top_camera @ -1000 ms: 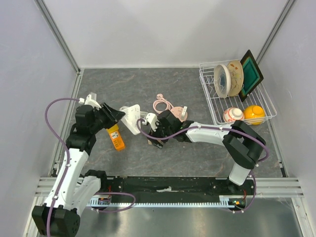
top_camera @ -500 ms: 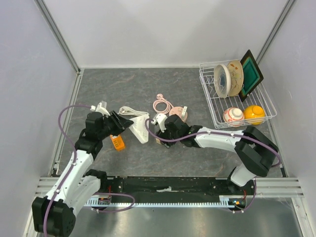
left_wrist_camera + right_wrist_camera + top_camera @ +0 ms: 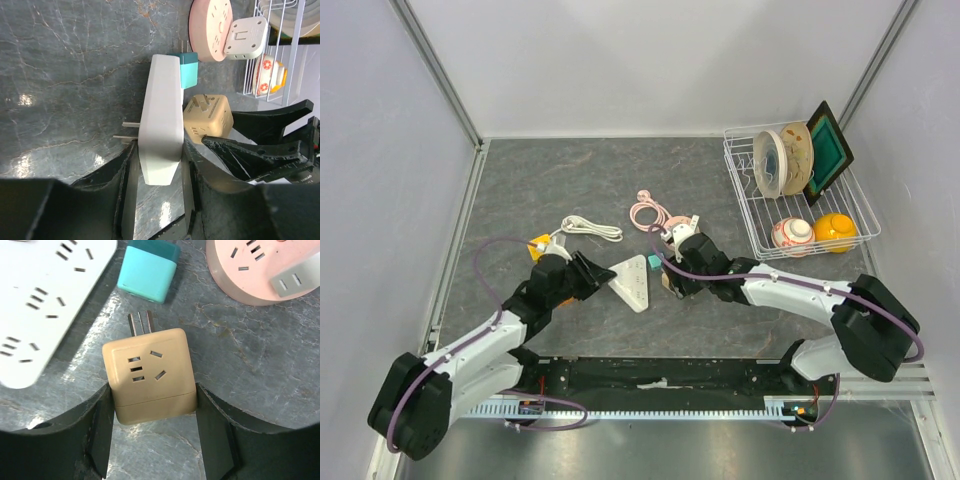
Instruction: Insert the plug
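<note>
My left gripper is shut on a white power strip, held edge-on just above the table; from above the strip is a white wedge in front of that gripper. A tan cube plug is held with its metal prongs pointing at the strip. My right gripper is shut on the cube, one finger flat against each side. From above, this gripper sits just right of the strip. A teal plug lies beyond the prongs.
A pink round socket with a white adapter on it lies behind the cube. A pink cable coil and a white cable lie further back. A wire dish rack with plates stands at the back right.
My left arm carried the power strip toward the near edge and to the right. My right gripper shifted right and its jaws closed in on the tan plug.
</note>
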Controlling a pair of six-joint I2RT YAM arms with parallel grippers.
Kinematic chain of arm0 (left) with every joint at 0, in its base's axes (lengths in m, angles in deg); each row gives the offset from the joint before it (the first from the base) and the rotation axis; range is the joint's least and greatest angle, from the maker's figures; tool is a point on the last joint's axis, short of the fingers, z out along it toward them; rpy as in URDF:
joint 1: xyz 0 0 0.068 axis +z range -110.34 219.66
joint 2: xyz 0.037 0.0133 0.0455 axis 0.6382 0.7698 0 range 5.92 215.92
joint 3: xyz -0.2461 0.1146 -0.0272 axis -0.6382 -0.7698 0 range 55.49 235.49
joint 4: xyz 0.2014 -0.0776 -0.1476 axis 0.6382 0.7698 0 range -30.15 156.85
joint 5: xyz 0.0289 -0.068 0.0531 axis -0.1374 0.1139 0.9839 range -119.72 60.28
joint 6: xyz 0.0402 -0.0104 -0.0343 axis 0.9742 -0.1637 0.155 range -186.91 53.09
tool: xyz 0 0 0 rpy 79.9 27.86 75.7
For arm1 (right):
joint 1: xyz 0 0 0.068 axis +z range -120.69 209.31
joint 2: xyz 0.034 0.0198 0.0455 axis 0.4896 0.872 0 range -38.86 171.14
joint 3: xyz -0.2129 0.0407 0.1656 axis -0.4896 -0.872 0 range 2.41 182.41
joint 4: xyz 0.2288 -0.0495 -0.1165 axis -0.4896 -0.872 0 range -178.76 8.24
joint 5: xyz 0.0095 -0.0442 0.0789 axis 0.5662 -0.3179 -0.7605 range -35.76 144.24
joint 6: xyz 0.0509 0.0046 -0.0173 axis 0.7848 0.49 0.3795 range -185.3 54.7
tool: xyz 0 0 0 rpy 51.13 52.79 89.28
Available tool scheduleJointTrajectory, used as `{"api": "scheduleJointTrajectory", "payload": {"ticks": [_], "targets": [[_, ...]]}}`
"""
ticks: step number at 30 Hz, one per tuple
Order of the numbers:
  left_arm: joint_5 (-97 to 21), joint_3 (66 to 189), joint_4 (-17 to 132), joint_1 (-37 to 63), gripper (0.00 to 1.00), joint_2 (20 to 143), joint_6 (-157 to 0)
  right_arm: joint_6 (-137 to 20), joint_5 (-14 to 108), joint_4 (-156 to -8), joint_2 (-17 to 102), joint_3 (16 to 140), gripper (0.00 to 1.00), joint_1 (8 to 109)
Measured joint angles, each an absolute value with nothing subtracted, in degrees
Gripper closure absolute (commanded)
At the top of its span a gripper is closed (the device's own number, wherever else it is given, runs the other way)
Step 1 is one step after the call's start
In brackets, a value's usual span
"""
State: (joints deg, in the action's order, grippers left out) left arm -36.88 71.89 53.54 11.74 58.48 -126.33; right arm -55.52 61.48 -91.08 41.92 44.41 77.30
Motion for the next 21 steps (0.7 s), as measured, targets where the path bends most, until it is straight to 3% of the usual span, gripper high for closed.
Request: {"api": "scheduleJointTrajectory", "payload": {"ticks": [7, 8, 9, 12, 21], "targets": [[-29.9, 65.1, 46.1, 9.1, 0.94, 55.9, -134.1, -53.2, 58.1, -91.3, 39.2, 44.4, 1.00, 77.3], [-28.7, 64.2, 46.5, 9.1, 0.90, 54.4, -135.0, -53.0, 57.6, -91.4, 38.9, 44.5, 1.00, 77.3], [-27.6, 63.7, 47.4, 9.1, 0.79, 52.8, -135.6, -52.9, 57.1, -91.4, 38.7, 44.5, 1.00, 77.3], [-24.2, 63.5, 51.4, 9.1, 0.58, 48.5, -135.7, -52.6, 55.9, -92.0, 38.5, 45.4, 1.00, 77.3], [-22.5, 63.4, 58.4, 9.1, 0.26, 45.7, -135.3, -50.9, 50.9, -93.4, 38.8, 50.4, 1.00, 77.1]]}}
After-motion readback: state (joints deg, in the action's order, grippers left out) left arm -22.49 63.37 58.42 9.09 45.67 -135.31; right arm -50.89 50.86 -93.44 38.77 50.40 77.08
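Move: The patch of table for the white triangular socket block lies nearly straight under the left hand, about 5 cm down and 1 cm right; the orange USB socket is some 11 cm left of that hand and 1 cm back, the yellow cube about 14 cm left and 7 cm ahead. From the right hand, the white block's middle is roughly 8 cm left and level, the teal block 4 cm left and 5 cm ahead, the pink round socket 12 cm ahead and 2 cm right. The white triangular block, still pinched at its left corner, is carried about 4 cm left by the left hand while turning some 15 degrees counter-clockwise and sinking to the table; the fingers then open around that corner. Meanwhile the beige cube stays gripped in the right hand, which rises about 5 cm, drifts 4 cm left above the table and rolls its left side up slightly. ##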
